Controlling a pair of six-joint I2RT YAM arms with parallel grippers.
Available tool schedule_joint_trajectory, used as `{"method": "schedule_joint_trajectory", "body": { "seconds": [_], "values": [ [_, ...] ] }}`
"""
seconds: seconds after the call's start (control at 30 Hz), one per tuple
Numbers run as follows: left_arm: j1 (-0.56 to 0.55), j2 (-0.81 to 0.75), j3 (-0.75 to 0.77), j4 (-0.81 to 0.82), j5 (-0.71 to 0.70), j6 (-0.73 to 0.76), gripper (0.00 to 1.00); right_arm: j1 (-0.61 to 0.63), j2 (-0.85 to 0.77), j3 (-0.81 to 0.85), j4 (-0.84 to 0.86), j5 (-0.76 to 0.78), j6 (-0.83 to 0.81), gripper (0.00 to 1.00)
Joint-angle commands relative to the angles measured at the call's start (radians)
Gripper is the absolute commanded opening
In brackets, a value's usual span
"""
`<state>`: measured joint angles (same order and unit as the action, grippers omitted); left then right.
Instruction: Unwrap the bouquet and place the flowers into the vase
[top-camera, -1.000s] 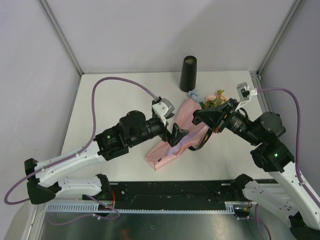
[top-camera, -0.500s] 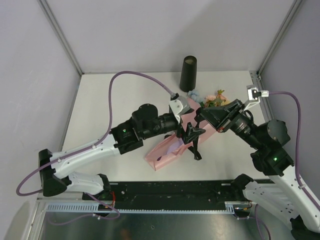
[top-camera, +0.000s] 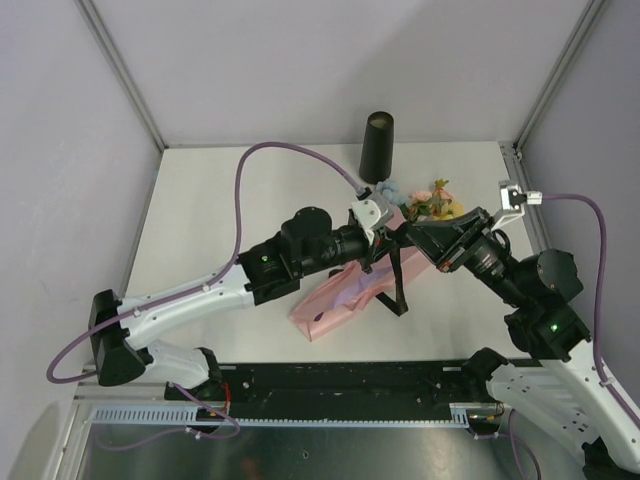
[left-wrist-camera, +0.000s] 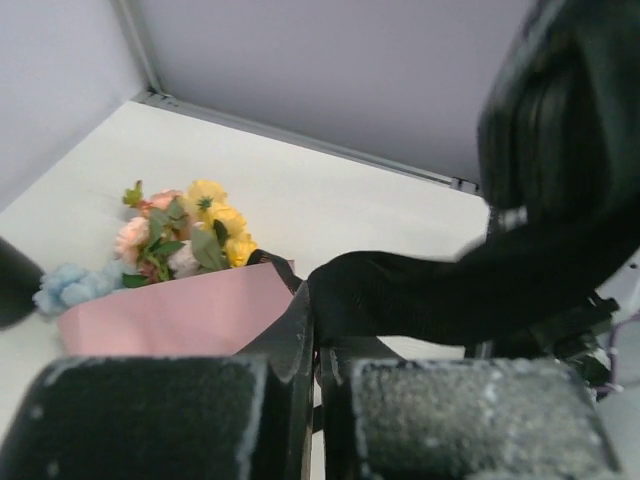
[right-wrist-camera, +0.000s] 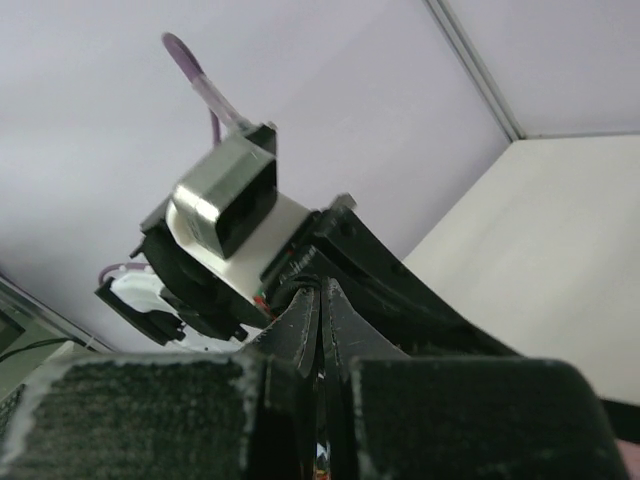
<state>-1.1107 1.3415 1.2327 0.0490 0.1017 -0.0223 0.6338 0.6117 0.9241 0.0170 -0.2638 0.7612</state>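
Note:
The bouquet (top-camera: 335, 300) lies on the table in pink paper (left-wrist-camera: 180, 315), its flowers (top-camera: 432, 200) pointing to the back right, pink, yellow and pale blue (left-wrist-camera: 185, 235). A black ribbon (top-camera: 399, 285) hangs in a loop over the paper. Above it my two grippers meet tip to tip. My left gripper (top-camera: 383, 252) (left-wrist-camera: 318, 320) is shut on the ribbon. My right gripper (top-camera: 402, 233) (right-wrist-camera: 322, 295) is shut on the same ribbon from the other side. The black vase (top-camera: 377, 147) stands upright at the back, just beyond the flowers.
Grey walls with metal corner posts (top-camera: 120, 75) enclose the white table (top-camera: 220, 200) on three sides. A black rail (top-camera: 340, 378) runs along the near edge. Purple cables (top-camera: 290, 150) arch above both arms. In the left wrist view the right arm (left-wrist-camera: 470, 290) fills the right half.
My left arm has swung right and up to the ribbon by the right gripper, and its jaws have gone from open to shut on it. The ribbon loop now hangs lifted.

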Motion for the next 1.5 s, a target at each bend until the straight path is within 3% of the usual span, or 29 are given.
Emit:
{"method": "schedule_joint_trajectory", "body": {
  "seconds": [0.0, 0.07, 0.13, 0.33, 0.47, 0.53, 0.83, 1.03, 1.47],
  "values": [
    [-0.005, -0.029, 0.057, 0.054, -0.139, 0.036, 0.01, 0.004, -0.042, -0.024, -0.034, 0.051, -0.044, 0.01],
    [-0.005, -0.037, 0.061, 0.063, -0.199, 0.061, 0.0, 0.004, -0.055, -0.029, -0.069, 0.071, -0.062, 0.04],
    [-0.005, -0.044, 0.074, 0.066, -0.277, 0.085, 0.0, 0.004, -0.067, -0.032, -0.098, 0.092, -0.078, 0.14],
    [-0.003, -0.053, 0.145, 0.108, -0.592, 0.223, 0.0, 0.004, -0.112, -0.048, -0.161, 0.157, -0.11, 0.55],
    [0.003, -0.041, 0.251, 0.148, -0.737, 0.359, 0.0, 0.004, -0.144, -0.076, -0.217, 0.214, -0.123, 0.9],
    [0.013, -0.024, 0.319, 0.157, -0.796, 0.427, 0.0, 0.004, -0.161, -0.101, -0.238, 0.236, -0.132, 0.97],
    [0.091, 0.053, 0.646, 0.178, -0.939, 0.655, 0.0, 0.002, -0.214, -0.167, -0.324, 0.296, -0.161, 0.99],
    [0.218, 0.08, 0.814, 0.179, -0.955, 0.734, 0.0, 0.001, -0.208, -0.174, -0.338, 0.302, -0.173, 0.99],
    [0.742, 0.265, 0.901, 0.152, -0.955, 0.732, 0.0, -0.001, -0.178, -0.177, -0.33, 0.286, -0.221, 0.99]
  ]
}}
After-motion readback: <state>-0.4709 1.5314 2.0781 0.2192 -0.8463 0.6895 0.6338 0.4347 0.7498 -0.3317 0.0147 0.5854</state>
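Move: The black ribbon is already pinched in both grippers. From the left hand, the bare left part of the table it is taken over lies some 40 cm left, 20 cm forward and 32 cm below; the pink wrapping paper is about 12 cm ahead, 6 cm left and 32 cm below. From the right hand, the paper is about 14 cm ahead, 4 cm left and 40 cm down, the flowers 32 cm ahead, 16 cm right and 38 cm down. The left hand keeps its shut pinch on the black ribbon and sweeps it away from the right hand, forward at first, then steeply up and left, ending about 40 cm left and 30 cm higher while turning roughly 100 degrees counter-clockwise. The right hand opens wide early on, lets go of the ribbon, and sinks about 12 cm towards the table, drifting right. ##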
